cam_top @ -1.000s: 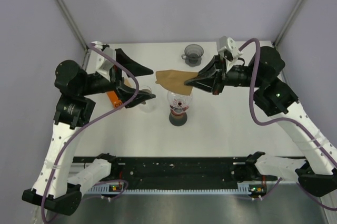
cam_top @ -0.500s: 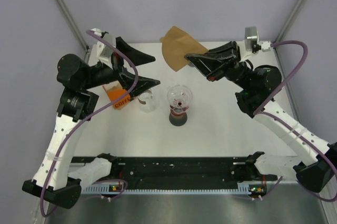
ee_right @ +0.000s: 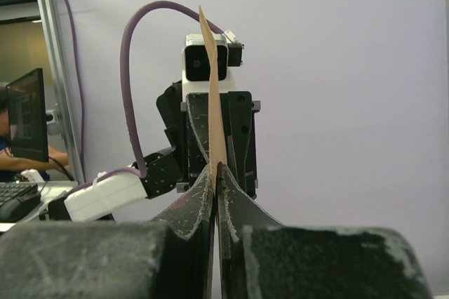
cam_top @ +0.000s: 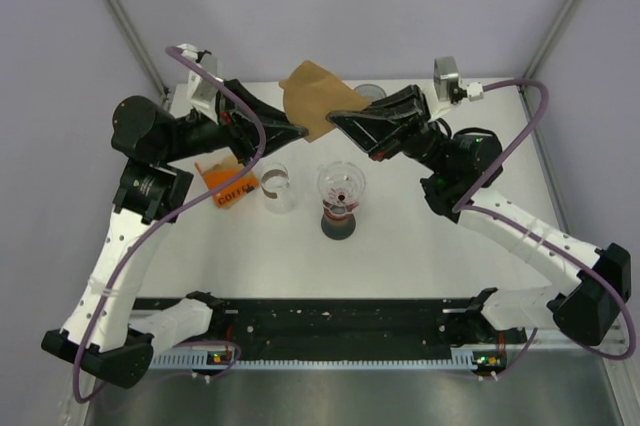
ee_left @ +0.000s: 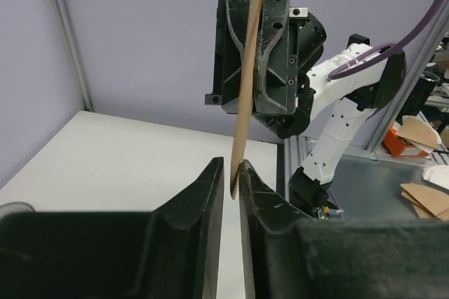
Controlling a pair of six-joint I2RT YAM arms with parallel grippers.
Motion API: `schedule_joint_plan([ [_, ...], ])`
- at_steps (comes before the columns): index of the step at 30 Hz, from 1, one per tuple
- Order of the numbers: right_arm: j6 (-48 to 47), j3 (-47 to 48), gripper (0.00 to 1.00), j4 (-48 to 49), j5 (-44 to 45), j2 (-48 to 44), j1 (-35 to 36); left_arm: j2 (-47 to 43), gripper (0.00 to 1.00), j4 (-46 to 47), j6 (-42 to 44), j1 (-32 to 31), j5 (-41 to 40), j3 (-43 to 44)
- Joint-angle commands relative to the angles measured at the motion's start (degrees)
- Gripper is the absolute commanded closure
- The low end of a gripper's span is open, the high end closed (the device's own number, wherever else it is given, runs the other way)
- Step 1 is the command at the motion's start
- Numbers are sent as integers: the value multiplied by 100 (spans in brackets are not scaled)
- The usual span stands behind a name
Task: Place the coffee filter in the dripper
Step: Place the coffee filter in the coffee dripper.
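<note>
The brown paper coffee filter (cam_top: 308, 96) hangs flat in the air above the back of the table. My right gripper (cam_top: 334, 118) is shut on its right edge; in the right wrist view the filter (ee_right: 210, 88) stands edge-on, pinched between the tips (ee_right: 216, 167). My left gripper (cam_top: 302, 129) has come in from the left. Its jaws (ee_left: 233, 169) stand narrowly apart around the filter's (ee_left: 250, 67) lower edge: the paper touches the right finger, and a slit shows beside the left one. The clear glass dripper (cam_top: 341, 184) stands on a dark base mid-table, below and in front of the filter.
A clear glass cup (cam_top: 278, 188) stands left of the dripper. An orange box marked COFFEE (cam_top: 226, 186) lies further left under the left arm. A dark grey vessel (cam_top: 368, 91) shows partly behind the right gripper at the table's back edge.
The right gripper already held the filter up in the air and carried it a little left. The left gripper rose to meet it and its wide jaws narrowed around the filter's edge.
</note>
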Motion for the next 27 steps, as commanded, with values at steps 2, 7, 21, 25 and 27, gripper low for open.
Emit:
schedule_joint_plan([
  [2,119,181,100,197,-234,136,73,-107,93,231,-10,-17,-113,120],
  [7,-39,102,100,-128,-349,118,82,-239,100,81,43,-17,-140,23],
  [21,-2112,567,34,-3034,-1192,-532,3,-415,100,-1745,1290,9,168,-162],
  [25,-3008,1059,17,-4546,-1377,-559,-41,-371,100,-2948,2710,18,238,101],
  [27,-3255,1226,14,-5022,-1622,-550,-137,-336,100,-3677,3519,9,256,259],
])
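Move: Between the two hands is the coffee filter, its lower corner already between the left hand's closing fingers. Its middle is about 2 cm ahead, 2 cm right and 4 cm above the left hand; from the right hand, which holds its other side, it is some 2 cm ahead, 2 cm left and 1 cm up. The clear dripper on its server stands roughly 10 cm ahead, 5 cm right and 35 cm below the left hand, the glass about 13 cm ahead, 8 cm left and 46 cm below. Pinching shut on the filter's lower corner, the left hand takes hold while the right still grips the other side, easing down. Then the right fingers open wide and that hand sinks about 6 cm in all, its raised fingertips tipping some 25 degrees towards level; the left keeps its hold, drops about 6 cm towards the dripper's height and dips its fingertips slightly. ##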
